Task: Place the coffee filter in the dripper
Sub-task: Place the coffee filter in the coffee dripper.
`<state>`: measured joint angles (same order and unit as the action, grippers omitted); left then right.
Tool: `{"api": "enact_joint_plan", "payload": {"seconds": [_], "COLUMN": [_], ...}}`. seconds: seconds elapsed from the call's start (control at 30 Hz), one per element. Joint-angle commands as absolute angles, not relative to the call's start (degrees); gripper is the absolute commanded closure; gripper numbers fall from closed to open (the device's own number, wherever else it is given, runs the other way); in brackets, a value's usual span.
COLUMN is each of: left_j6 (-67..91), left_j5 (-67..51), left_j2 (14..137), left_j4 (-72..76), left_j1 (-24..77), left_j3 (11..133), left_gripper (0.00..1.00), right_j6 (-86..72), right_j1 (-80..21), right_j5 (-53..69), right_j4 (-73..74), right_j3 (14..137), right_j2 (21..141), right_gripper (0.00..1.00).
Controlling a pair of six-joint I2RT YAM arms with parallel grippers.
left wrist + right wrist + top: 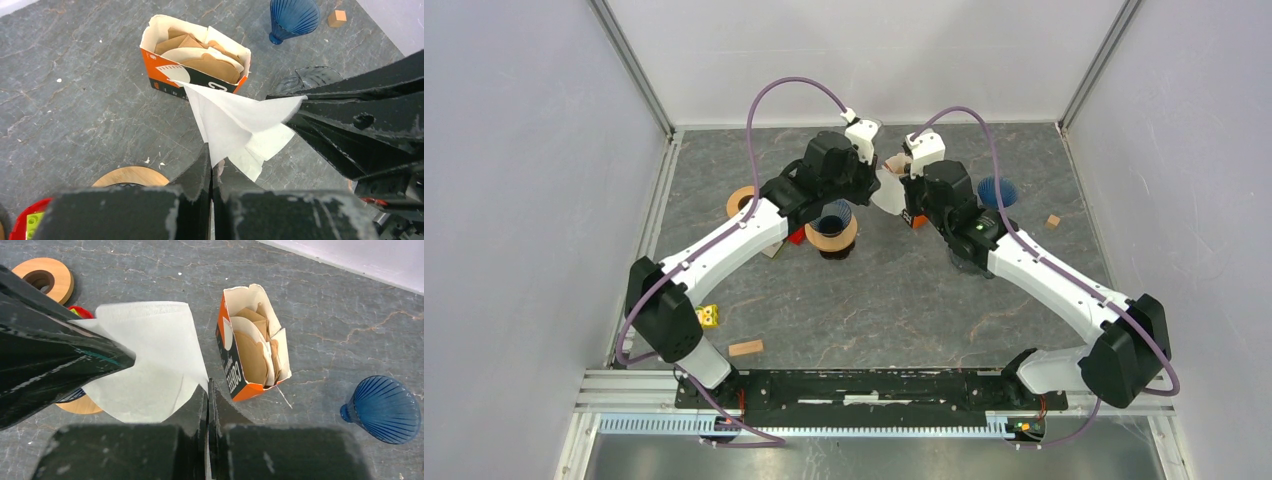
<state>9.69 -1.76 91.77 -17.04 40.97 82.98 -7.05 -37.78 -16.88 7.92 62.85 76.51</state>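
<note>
A white paper coffee filter point(235, 125) point(145, 360) point(888, 194) hangs in the air between both arms at the middle back of the table. My left gripper point(215, 162) point(876, 180) is shut on its pointed lower corner. My right gripper point(207, 386) point(902, 186) is shut on the opposite edge. A blue ribbed dripper point(999, 192) point(292, 17) point(385, 410) stands on the table to the right, apart from both grippers. Another blue cone in a wooden ring holder point(832, 232) sits under my left arm.
An orange box of brown and white filters point(195, 55) point(252, 347) stands open just below the held filter. A wooden ring point(742, 203) point(45, 277) lies at the left. Small wooden blocks point(1053, 221) point(745, 348) and a yellow toy point(708, 316) lie about. Walls enclose three sides.
</note>
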Motion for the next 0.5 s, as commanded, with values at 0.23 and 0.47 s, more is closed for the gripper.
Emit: {"api": "enact_joint_plan", "payload": {"seconds": [0.23,0.47], "left_j6": [6.22,6.50], "left_j5": [-4.23,-6.14], "left_j2": [88.69,88.98], "left_j4": [-14.83,-14.84], "left_j1": [41.22,41.64], "left_j3": [82.35,82.58], "left_gripper": [0.98,0.98], "right_j6": [-5.93,-6.18], "right_j1": [-38.05,-38.06], "right_j5": [-15.39,-12.71], "right_j4": [5.54,5.36], "right_j3": [63.11,63.41], "right_j2": [75.80,76.80], "right_gripper": [0.85,0.70]}}
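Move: The filter is still pinched by both grippers, its middle about 3 cm left of and 1 cm below the right fingertips. From the left gripper the dripper on its wooden ring sits about 10 cm left, 4 cm back and 11 cm below. The filter box is 9 cm ahead, 8 cm right and 19 cm down; the red dish lies 17 cm left, 1 cm ahead, 23 cm down. From the right gripper the dripper is roughly 15 cm left, 4 cm back, 10 cm below. Keep the left fingers shut on the coffee filter and ease that hand back less than 1 cm. Hold the right gripper almost in place and, after a brief pause, open its fingers about a quarter of their range to free their pinch on the filter's edge, letting the hand drift some 0.5 cm left towards the left gripper, one finger staying against the paper. ##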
